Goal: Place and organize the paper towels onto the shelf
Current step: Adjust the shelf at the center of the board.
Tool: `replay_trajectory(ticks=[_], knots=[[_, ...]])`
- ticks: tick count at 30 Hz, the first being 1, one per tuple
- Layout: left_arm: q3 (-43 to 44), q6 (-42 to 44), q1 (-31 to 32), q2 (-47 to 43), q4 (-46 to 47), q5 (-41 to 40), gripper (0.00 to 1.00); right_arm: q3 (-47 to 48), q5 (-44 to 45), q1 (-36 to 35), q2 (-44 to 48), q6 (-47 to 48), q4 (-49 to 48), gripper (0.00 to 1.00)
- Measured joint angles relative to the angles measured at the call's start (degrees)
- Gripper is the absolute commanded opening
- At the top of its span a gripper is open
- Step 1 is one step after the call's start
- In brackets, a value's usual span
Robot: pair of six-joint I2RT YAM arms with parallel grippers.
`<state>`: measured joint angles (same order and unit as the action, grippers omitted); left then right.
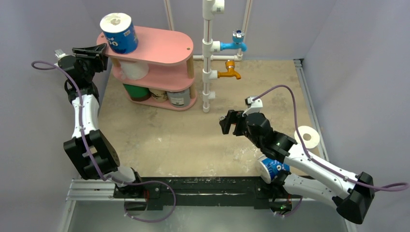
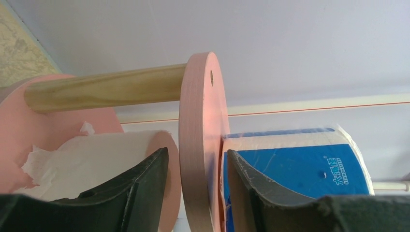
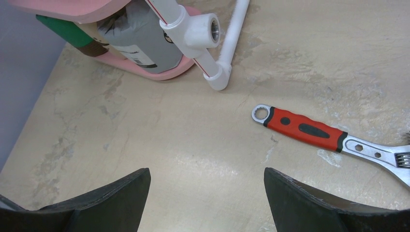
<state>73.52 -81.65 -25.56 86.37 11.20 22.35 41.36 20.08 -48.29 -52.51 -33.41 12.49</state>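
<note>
The pink shelf (image 1: 159, 46) stands at the back left. A blue printed paper towel roll (image 1: 118, 33) sits on the left end of its top board, a bare white roll (image 1: 133, 70) on the middle board, and green (image 1: 137, 92), brown (image 1: 158, 94) and grey (image 1: 179, 97) rolls on the bottom. My left gripper (image 1: 99, 53) is open at the shelf's left end. In the left wrist view the left gripper (image 2: 198, 151) straddles the top board's edge (image 2: 203, 111), one finger by the white roll (image 2: 96, 159), the other against the blue roll (image 2: 300, 164). My right gripper (image 1: 229, 121) hangs open and empty over mid-table.
A white roll (image 1: 309, 137) lies at the right edge and a blue printed roll (image 1: 273, 169) sits by the right arm's base. The white pipe frame (image 1: 208, 53) with blue (image 1: 234, 44) and orange (image 1: 228, 73) taps stands right of the shelf. A red-handled wrench (image 3: 304, 129) lies on the table.
</note>
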Motion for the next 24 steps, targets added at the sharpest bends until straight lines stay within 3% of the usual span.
replay_trajectory(ticks=[13,20,22,24], knots=[[0.42,0.42,0.0,0.76,0.15,-1.14,0.34,0.0,0.31,0.0,0.15,0.0,0.02,0.89],[0.5,-0.22,0.04,1.18,1.46,-1.07,0.12,0.0,0.9,0.0,0.13,0.0,0.11,0.89],[0.5,-1.36,0.04,1.18,1.27,-1.05,0.0,0.0,1.14,0.0,0.13,0.0,0.13,0.89],[0.5,-1.57,0.04,1.18,1.22,-1.05,0.0,0.0,1.38,0.0,0.13,0.0,0.13,0.89]])
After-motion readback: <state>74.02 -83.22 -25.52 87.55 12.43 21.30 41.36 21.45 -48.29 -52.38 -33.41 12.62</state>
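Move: Just at the left end of the shelf's top board, the open left fingers already straddle its rim, which lies about 1 cm ahead and 1 cm to the right, level with the hand. The blue roll on top is some 3 cm ahead, 8 cm right and 7 cm higher; the white roll below is straight to the hand's right, about 10 cm, and 8 cm lower. From the right hand, that board end lies roughly 23 cm ahead, 50 cm left and 16 cm up. Closing on the rim of the shelf's top board, the left fingers go from about half open to roughly a fifth and stop there, one pad on the upper face beside the blue roll and one on the underside, pinching the board. The hand almost stays put meanwhile, easing only about half a centimetre forward and left, with the fingers still pointing forward. ##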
